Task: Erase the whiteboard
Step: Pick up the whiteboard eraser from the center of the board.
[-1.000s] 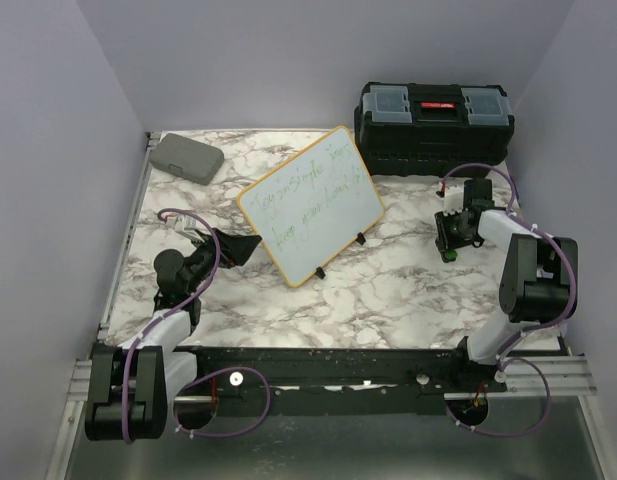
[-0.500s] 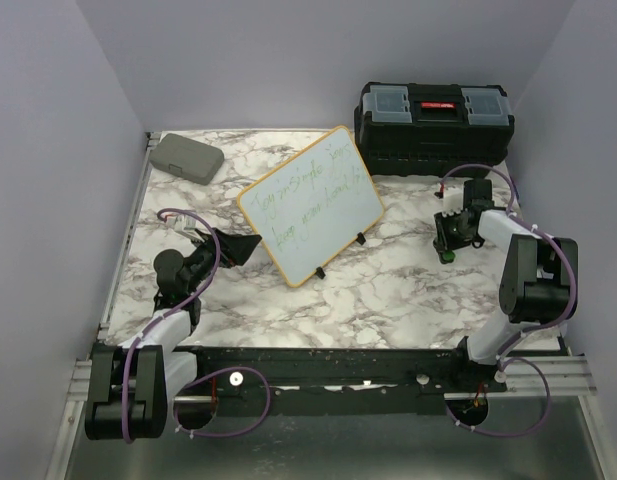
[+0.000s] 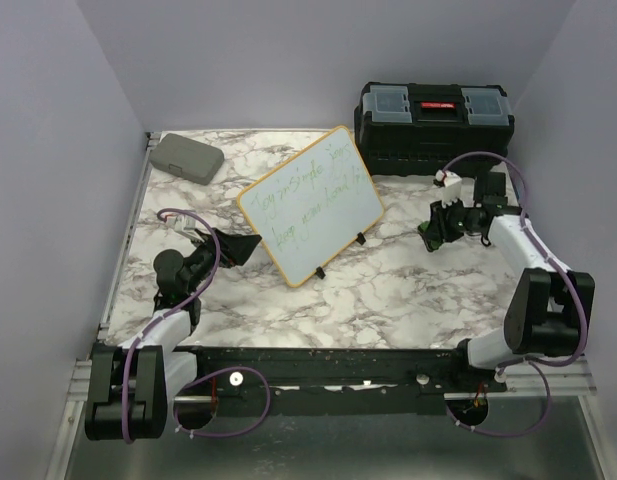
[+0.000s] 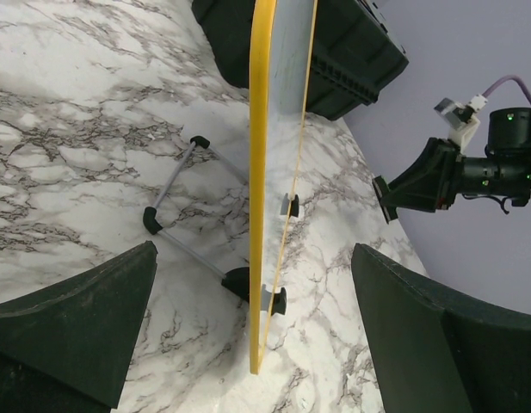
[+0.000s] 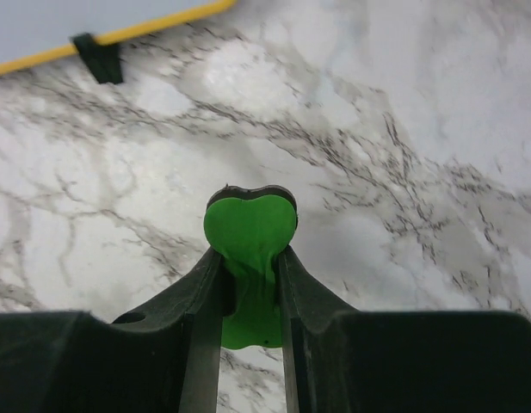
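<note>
The whiteboard (image 3: 310, 205) stands tilted on its black feet mid-table, with green handwriting on its face. In the left wrist view I look along its yellow frame edge (image 4: 262, 172). My left gripper (image 3: 250, 243) is open beside the board's left end, and the frame edge lies between its wide-apart fingers (image 4: 76, 327) without touching them. My right gripper (image 3: 431, 237) hovers to the right of the board, shut on a green bone-shaped eraser (image 5: 250, 228) with a black underside. The board's lower edge (image 5: 76, 21) and one foot show ahead of it.
A black toolbox (image 3: 433, 120) sits at the back right, and a flat grey case (image 3: 186, 156) at the back left. A metal prop stand (image 4: 175, 211) juts out behind the board. Walls close in on both sides of the marble table (image 3: 388, 290).
The right arm has swung left toward the board and turned its gripper, carrying the eraser. The left arm and the board have not moved.
</note>
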Motion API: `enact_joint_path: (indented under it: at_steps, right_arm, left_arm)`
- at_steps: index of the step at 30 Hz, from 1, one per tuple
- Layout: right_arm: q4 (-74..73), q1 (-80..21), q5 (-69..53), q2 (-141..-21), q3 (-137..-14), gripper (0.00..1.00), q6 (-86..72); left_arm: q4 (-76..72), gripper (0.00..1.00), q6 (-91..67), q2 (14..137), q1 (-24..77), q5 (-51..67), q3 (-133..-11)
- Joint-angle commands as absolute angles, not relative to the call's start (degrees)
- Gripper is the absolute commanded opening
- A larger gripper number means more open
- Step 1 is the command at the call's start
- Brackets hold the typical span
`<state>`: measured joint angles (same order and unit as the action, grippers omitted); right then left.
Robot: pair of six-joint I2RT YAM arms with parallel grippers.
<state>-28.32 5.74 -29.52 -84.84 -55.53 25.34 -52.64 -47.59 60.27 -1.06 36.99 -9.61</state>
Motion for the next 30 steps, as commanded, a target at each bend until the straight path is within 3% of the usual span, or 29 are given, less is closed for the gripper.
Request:
enact_joint_path:
  at_steps: [1,13,21,30]
  right_arm:
    - [-30.8,5.1,-44.0,-82.4,-59.2,0.01,28.2]
    - [-14.5,-2.6,-73.0,-80.2,-60.1,0.01,22.1]
    - [-10.3,-10.2,-73.8,-78.8,-59.7,0.01,19.8]
    - [-7.9,-12.1,-75.9,-80.3,-60.5,0.04,15.5]
  left_arm:
    - [-53.6,0.94,-47.3,59.1,-1.4,37.6,-10.3]
    - [-51.5,0.94,-47.5,57.0,-1.4,36.3,-10.6]
    - [-49.7,0.94,-47.1,56.2,-1.4,36.6,-11.1]
    - [-49.7,0.94,-47.2,54.9,-1.4,37.1,-10.7]
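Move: The right hand already holds the green eraser. From it the middle of the leaning whiteboard is about 28 cm to the left, 3 cm ahead and 5 cm higher. The board's near clip is some 17 cm left, 4 cm ahead and 7 cm below; the far clip lies about 27 cm left, 5 cm back and equally low. The toolbox stands about 27 cm straight ahead, level in height. From the left hand the board's middle is roughly 10 cm ahead, 13 cm right and 3 cm lower. Still pinching the eraser between its fingers, the right hand swings it left and up towards the whiteboard, roughly 19 cm left and 15 cm up, drawing back some 5 cm in the second half and slowing at the end. Meanwhile the wrist rolls and turns counter-clockwise some 60 degrees in all, bringing the steeply down-pointing fingers round to point left and almost level. ##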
